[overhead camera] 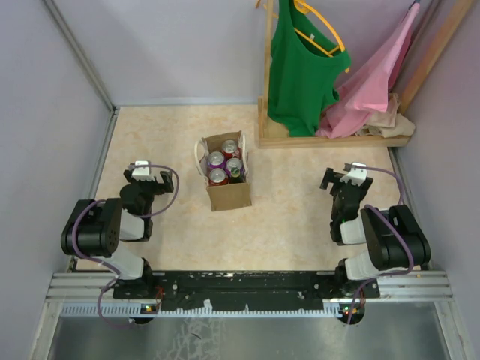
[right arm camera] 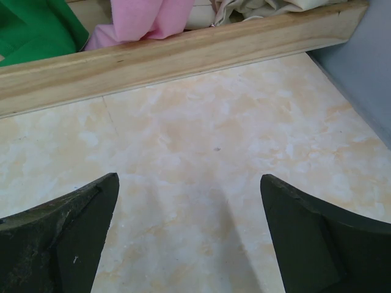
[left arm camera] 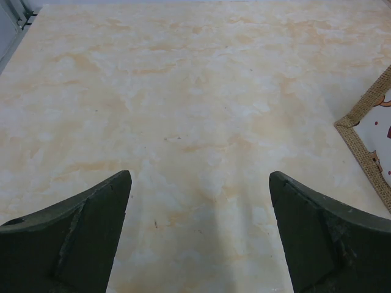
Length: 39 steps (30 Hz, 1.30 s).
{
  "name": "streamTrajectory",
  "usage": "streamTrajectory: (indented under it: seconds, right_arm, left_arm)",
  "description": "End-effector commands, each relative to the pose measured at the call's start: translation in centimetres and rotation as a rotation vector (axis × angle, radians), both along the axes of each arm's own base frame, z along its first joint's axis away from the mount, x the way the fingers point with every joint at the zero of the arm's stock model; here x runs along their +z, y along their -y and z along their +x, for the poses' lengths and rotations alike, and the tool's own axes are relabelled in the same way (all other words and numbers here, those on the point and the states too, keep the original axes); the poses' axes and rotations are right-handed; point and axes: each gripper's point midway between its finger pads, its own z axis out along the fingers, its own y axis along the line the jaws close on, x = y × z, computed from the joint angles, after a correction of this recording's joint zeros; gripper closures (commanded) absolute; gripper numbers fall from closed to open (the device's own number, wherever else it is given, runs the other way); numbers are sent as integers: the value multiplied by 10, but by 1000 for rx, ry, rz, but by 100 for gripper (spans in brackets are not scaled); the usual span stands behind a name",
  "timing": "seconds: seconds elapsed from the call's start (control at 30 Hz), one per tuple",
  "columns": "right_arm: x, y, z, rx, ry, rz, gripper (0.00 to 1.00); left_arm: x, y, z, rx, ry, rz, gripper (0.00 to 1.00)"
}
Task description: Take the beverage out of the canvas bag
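The tan-brown canvas bag (overhead camera: 227, 193) stands upright mid-table with a white loop handle on its left. Several drink cans (overhead camera: 218, 175) stand inside, tops showing red, purple and green. A corner of the bag (left arm camera: 368, 146) shows at the right edge of the left wrist view. My left gripper (overhead camera: 147, 178) is open and empty, left of the bag and well apart from it; its jaws stand wide over bare table (left arm camera: 200, 183). My right gripper (overhead camera: 339, 178) is open and empty, right of the bag, jaws wide over bare table (right arm camera: 189, 183).
A wooden clothes rack (overhead camera: 330, 139) stands at the back right with a green top (overhead camera: 300, 67) and a pink garment (overhead camera: 375, 82) hanging; its base rail (right arm camera: 183, 55) lies ahead of my right gripper. Grey walls enclose the table on three sides.
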Motion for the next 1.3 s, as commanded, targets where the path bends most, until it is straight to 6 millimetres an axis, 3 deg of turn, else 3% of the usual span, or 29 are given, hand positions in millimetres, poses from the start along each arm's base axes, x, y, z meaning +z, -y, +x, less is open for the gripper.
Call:
streamTrajectory:
  seconds: [0.0,0.9,1.03,1.27]
  right_arm:
    - [20,1,8,-5,71,5,1]
    - [21,1,7,-6,77,6,1]
    - [29,-6,17,31,-3,-11,1]
    - [68,-7,29,7,0,51,1]
  left_arm:
    - [3,2,3,-15,13,5,0]
    - [3,2,3,-14,12,5,0]
    - [3,2,3,-13,13,5,0]
    - [3,2,3,-14,12,5,0]
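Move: From the right hand, the near-right can in the canvas bag lies about 37 cm left and 3 cm ahead, its middle some 4 cm lower. The near-left red can is roughly 42 cm left and level fore and aft; the far red can is 38 cm left and 9 cm ahead. The clothes rack's front rail is some 16 cm ahead, 3 cm left. From the idle left hand, that near-right can is about 28 cm right, 3 cm ahead. The right hand stays parked low over bare table for most of the time, then sets off quickly, rising about 4.5 cm and going forward some 2.5 cm, not yet swinging left across to the bag of cans. Its wrist keeps nearly the same attitude, fingers pointing forward and slightly right, and the empty gripper stays wide open, touching nothing. ##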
